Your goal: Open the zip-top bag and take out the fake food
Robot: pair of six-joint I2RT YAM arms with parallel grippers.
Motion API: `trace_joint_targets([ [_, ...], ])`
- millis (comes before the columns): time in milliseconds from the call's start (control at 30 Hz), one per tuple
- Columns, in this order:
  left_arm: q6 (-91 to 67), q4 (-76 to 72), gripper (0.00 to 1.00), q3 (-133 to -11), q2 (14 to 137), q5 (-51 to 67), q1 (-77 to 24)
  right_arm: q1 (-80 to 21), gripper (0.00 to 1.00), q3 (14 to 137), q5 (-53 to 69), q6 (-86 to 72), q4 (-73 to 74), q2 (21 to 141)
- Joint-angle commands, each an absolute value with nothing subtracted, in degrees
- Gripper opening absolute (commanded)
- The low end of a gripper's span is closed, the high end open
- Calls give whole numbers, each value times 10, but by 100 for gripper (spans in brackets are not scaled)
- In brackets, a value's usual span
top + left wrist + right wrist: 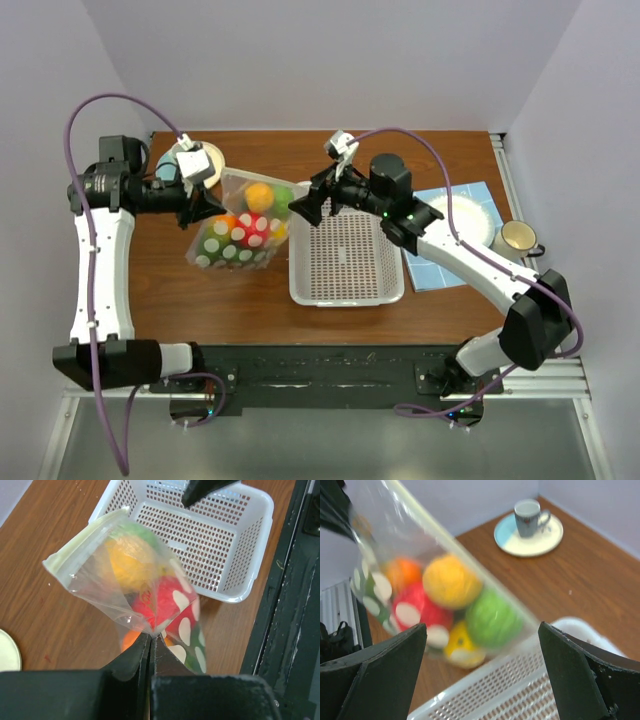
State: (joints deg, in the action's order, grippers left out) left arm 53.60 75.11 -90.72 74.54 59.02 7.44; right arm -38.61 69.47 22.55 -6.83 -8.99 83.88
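The clear dotted zip-top bag (pixel 244 228) hangs left of the white basket, holding the fake food: an orange (pixel 259 195), a green ball (pixel 492 618), a red one (pixel 167 596) and a yellow lemon (pixel 462 645). My left gripper (pixel 151 636) is shut on a pinch of the bag's plastic wall, with the zip strip (pixel 82 542) pointing away toward the basket. My right gripper (pixel 482 630) stands open, wide, facing the bag's zip end from over the basket's left edge, touching nothing. In the overhead view the right gripper (pixel 308 205) sits just right of the bag.
A white perforated basket (pixel 345 292) stands mid-table. A cup on a saucer (pixel 529 527) sits at the back left. At the right, a white plate (pixel 470 215) lies on a blue cloth beside a mug (pixel 518 238).
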Motion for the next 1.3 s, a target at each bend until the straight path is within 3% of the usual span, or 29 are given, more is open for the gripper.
trace_joint_targets([
  [0, 565, 756, 0, -890, 701, 567, 52, -388, 99, 755, 298, -14, -97, 843],
  [233, 532, 755, 0, -924, 701, 548, 6, -388, 98, 794, 446, -4, -32, 867],
  [500, 493, 755, 0, -973, 720, 548, -30, -381, 94, 783, 535, -23, -27, 906],
  [533, 491, 755, 0, -977, 720, 545, -32, -381, 91, 781, 538, -26, -30, 911],
  [567, 491, 755, 0, -979, 721, 545, -32, -380, 81, 781, 550, -28, -32, 922],
  [633, 490, 755, 0, -985, 722, 541, -32, -378, 73, 790, 558, -25, -11, 931],
  [700, 490, 755, 0, -986, 722, 539, -33, -373, 59, 791, 573, -20, -2, 935],
  [833, 495, 754, 0, -981, 725, 530, -33, -362, 44, 756, 566, -18, 6, 904],
  [1033, 506, 751, 0, -969, 735, 522, -32, -358, 33, 721, 534, -16, 18, 862],
  [1100, 501, 743, 0, -963, 735, 518, -32, -359, 32, 716, 533, -16, 22, 857],
  [1167, 491, 725, 0, -952, 730, 509, -32, -359, 47, 709, 522, -17, 28, 848],
  [1267, 483, 706, 0, -938, 722, 502, -32, -359, 54, 691, 509, -13, 27, 833],
])
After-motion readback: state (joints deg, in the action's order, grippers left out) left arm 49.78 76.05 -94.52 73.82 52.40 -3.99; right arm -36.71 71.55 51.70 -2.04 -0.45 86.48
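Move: The yellow food piece, in the mouth end of the bag still pinched by the left hand, lies some 8 cm left, 2 cm back and 3 cm below the open right hand. The green piece is about 5 cm left, 1 cm back and 4 cm below it; the basket's middle is roughly 8 cm right, 10 cm back and 17 cm below. From the left hand, the yellow piece is about 8 cm right, 2 cm ahead and 4 cm lower. The bag's mouth end is taken between the right fingers: that hand lifts about 4 cm, swings back some 7 cm while sinking and turning nearly 30 degrees counter-clockwise, then closes partway and clasps the yellow piece through the film. Keeping its pinch, the left hand carries its side back, then right towards the basket, about 4 cm in all. ##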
